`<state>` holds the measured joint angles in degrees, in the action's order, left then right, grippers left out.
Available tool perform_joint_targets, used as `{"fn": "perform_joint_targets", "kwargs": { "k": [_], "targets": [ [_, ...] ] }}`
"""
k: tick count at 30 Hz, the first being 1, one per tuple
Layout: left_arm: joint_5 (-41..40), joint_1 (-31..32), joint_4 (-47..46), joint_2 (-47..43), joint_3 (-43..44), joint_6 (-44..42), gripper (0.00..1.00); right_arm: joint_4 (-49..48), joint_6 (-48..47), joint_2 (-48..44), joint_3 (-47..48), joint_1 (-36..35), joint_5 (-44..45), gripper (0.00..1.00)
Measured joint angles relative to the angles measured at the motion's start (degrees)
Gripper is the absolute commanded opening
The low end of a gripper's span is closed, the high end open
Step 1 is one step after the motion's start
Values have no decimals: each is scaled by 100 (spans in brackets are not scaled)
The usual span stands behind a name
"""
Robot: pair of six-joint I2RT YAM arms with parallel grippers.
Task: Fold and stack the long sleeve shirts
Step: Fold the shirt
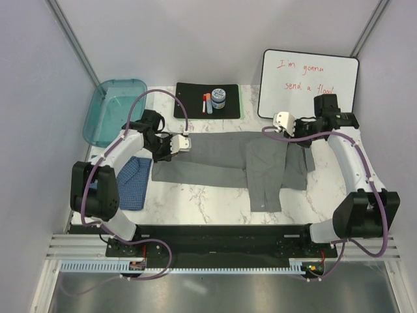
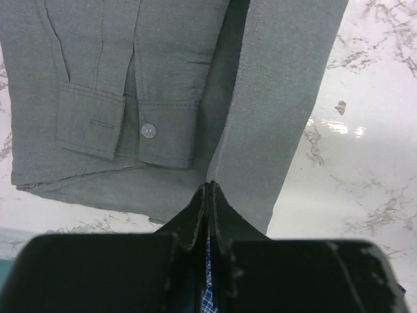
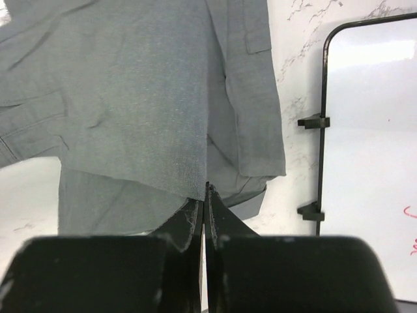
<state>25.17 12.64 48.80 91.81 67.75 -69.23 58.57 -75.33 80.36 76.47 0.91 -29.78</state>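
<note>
The grey long sleeve shirt (image 1: 221,160) lies spread across the middle of the table, one sleeve sticking out toward the front. My left gripper (image 1: 189,145) is at the shirt's left far edge. In the left wrist view its jaws (image 2: 210,186) are shut, with a ridge of grey cloth (image 2: 273,78) pinched at the tips beside a buttoned cuff (image 2: 148,130). My right gripper (image 1: 281,130) is at the shirt's right far corner. Its jaws (image 3: 207,189) are shut on the grey hem (image 3: 130,85). The blue checked shirt (image 1: 130,179) lies folded at the left, partly under my left arm.
A teal plastic tray (image 1: 114,107) stands at the back left. A black mat (image 1: 195,101) at the back holds a small jar (image 1: 219,99) and a red marker. A whiteboard (image 1: 307,81) leans at the back right, close to my right arm (image 3: 365,130).
</note>
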Motion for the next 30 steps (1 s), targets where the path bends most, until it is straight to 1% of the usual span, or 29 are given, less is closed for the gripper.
{"fn": "perform_joint_targets", "kwargs": {
  "k": [4, 12, 18, 26, 30],
  "targets": [
    [7, -55, -87, 232, 50, -33, 2, -256, 0, 442, 127, -72, 7, 0],
    [4, -101, -146, 479, 63, -48, 2, -682, -2, 935, 153, -323, 35, 0],
    [4, -166, -240, 544, 85, -48, 2, -933, 4, 1320, 225, -343, 164, 0],
    [-2, -251, -260, 549, 142, -48, 2, -1025, 4, 1397, 245, -326, 273, 0],
    [-7, -295, -286, 717, 264, -48, 2, -1040, 4, 1401, 245, -319, 275, 0]
  ]
}}
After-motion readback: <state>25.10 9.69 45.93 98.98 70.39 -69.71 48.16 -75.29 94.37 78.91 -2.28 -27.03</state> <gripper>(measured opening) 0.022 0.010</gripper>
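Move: Both my hands hold the raised near hem of the gray shirt. The shirt's far edge is some 15 cm straight ahead of my left hand and 7 below it; for my right hand it is about 18 cm ahead and 17 below. From my left hand the buttoned cuffs lie about 7 cm forward and 7 right, and the folded blue shirt 18 cm left and 2 back. The whiteboard's near edge is roughly 23 cm straight ahead of my right hand. Keeping the hem pinched in both shut grippers, I swing my right hand forward about 6 cm while lowering it some 5 cm, over the lower layer towards the shirt's far edge, and then let it settle. My left hand eases only some 3 cm forward and 2 cm down towards the same edge, drifting a little left. ##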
